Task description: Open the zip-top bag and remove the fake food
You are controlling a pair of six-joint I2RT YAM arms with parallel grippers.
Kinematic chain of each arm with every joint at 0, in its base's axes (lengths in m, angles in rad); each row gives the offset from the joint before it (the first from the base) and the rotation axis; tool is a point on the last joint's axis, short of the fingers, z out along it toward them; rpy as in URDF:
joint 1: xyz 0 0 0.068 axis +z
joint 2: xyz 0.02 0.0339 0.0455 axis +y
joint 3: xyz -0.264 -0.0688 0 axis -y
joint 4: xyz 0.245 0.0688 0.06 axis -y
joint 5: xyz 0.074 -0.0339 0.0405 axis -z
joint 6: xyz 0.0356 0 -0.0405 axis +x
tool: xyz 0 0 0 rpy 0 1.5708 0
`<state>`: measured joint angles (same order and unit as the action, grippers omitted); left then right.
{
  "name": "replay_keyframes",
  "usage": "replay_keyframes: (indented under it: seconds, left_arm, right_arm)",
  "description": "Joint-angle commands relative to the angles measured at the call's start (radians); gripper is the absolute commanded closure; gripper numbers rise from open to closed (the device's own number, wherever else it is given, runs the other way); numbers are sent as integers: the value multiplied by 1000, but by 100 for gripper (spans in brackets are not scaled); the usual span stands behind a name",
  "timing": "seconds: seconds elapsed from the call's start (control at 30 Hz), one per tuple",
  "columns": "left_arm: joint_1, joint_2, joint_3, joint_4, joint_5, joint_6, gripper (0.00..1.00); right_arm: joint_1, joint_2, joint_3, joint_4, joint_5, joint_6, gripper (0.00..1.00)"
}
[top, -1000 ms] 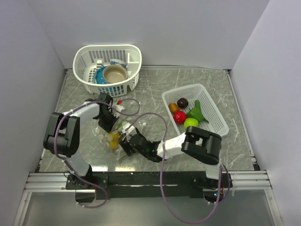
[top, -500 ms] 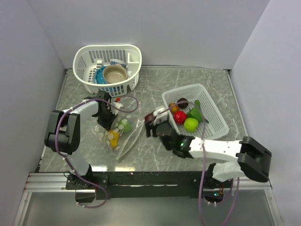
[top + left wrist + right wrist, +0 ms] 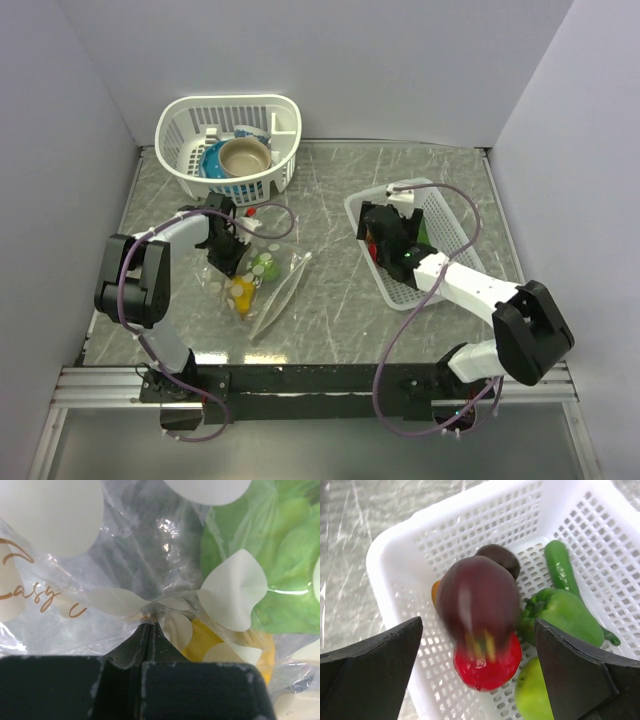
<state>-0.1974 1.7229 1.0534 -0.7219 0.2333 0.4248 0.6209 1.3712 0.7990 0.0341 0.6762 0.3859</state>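
The zip-top bag (image 3: 262,283) lies on the table at centre left, clear with white dots. My left gripper (image 3: 228,250) is shut on a pinch of its plastic (image 3: 150,555); green (image 3: 280,555) and yellow (image 3: 210,640) fake food pieces show inside. My right gripper (image 3: 385,238) hangs open over the white mesh tray (image 3: 455,255). A blurred dark maroon piece (image 3: 477,600) is loose between its wide jaws, touching neither finger. Below it in the tray lie a red piece (image 3: 487,667), a green pepper (image 3: 565,615), a lime-green piece (image 3: 535,695), another dark piece (image 3: 500,557) and an orange one (image 3: 436,590).
An oblong white basket (image 3: 228,140) holding bowls stands at the back left, close behind my left arm. Grey walls close in the table on three sides. The tray sits just under my right gripper.
My right arm swung from the bag across to over the mesh tray and its jaws opened wide; the maroon piece now falls free. My left gripper kept its hold on the bag.
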Motion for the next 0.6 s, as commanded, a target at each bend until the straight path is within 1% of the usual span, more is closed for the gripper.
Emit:
replay_keyframes:
  seconds: [0.0, 0.03, 0.07, 0.1, 0.17, 0.2, 0.23, 0.27, 0.3, 0.33, 0.37, 0.4, 0.43, 0.47, 0.5, 0.57]
  left_arm:
    - [3, -31, -3, -2, 41, 9, 99]
    - [1, -31, 0, -2, 38, 11, 99]
    - [3, -29, 3, -4, 35, 11, 99]
    - [1, -31, 3, -4, 34, 11, 99]
    - [3, -31, 3, -1, 28, 14, 99]
    - [1, -31, 2, -4, 26, 14, 99]
    - [3, -32, 0, -1, 21, 14, 99]
    - [1, -32, -4, 1, 21, 14, 99]
    - [3, -32, -4, 1, 18, 14, 99]
    - [1, -28, -4, 1, 17, 14, 99]
    - [3, -28, -4, 1, 18, 12, 99]
    - [1, -25, -3, -1, 17, 9, 99]
    - [1, -23, 0, -2, 17, 9, 99]
    - [1, -25, 2, -4, 15, 8, 99]
    - [1, -25, 3, -7, 14, 8, 99]
    - [3, -29, 11, -11, 15, 6, 99]
  right_arm:
    - [117, -49, 16, 27, -26, -97, 0]
    - [147, -50, 16, 29, -24, -137, 0]
    - [219, -60, 9, 38, -18, -154, 0]
    - [253, -70, -22, 59, -23, -168, 0]
    - [324, -113, -70, 150, -50, -208, 0]
    - [395, -127, -122, 185, -62, -216, 0]
    - [433, -139, -147, 255, -94, -229, 3]
    - [462, -144, -167, 283, -121, -222, 9]
    - [502, -135, -185, 305, -154, -213, 25]
    - [517, -117, -184, 335, -180, -197, 33]
    - [531, -57, -178, 340, -187, -184, 42]
    - [540, -22, -149, 343, -200, -176, 59]
    - [556, 14, -127, 336, -207, -167, 68]
    - [563, 81, -89, 339, -219, -165, 88]
    - [571, 112, -72, 345, -228, -176, 99]
    - [588, 187, -29, 375, -253, -182, 100]
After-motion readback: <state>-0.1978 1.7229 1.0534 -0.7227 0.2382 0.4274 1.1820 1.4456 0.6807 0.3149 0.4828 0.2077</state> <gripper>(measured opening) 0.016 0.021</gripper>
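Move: The open zip edge of the bag is what I go for: its middle lies roughly 25 cm to my right hand's left, 15 cm back and 13 cm below. The green food inside the bag is about 28 cm left and 9 cm back, the yellow food some 34 cm left and 16 cm back, both about 12 cm down. From my left hand, the zip edge's middle is about 11 cm right and 5 cm back, at its height. Having already let the dark food go over the tray, I swing my empty right hand left about 20 cm and back some 14 cm towards the bag's open zip edge, turning it about 45 degrees counter-clockwise. I shut the wide-open fingers late on the way and dip about 3 cm at the end, the tips stopping above the table just short of the zip. My left hand stays put, still pinching the bag's film. ##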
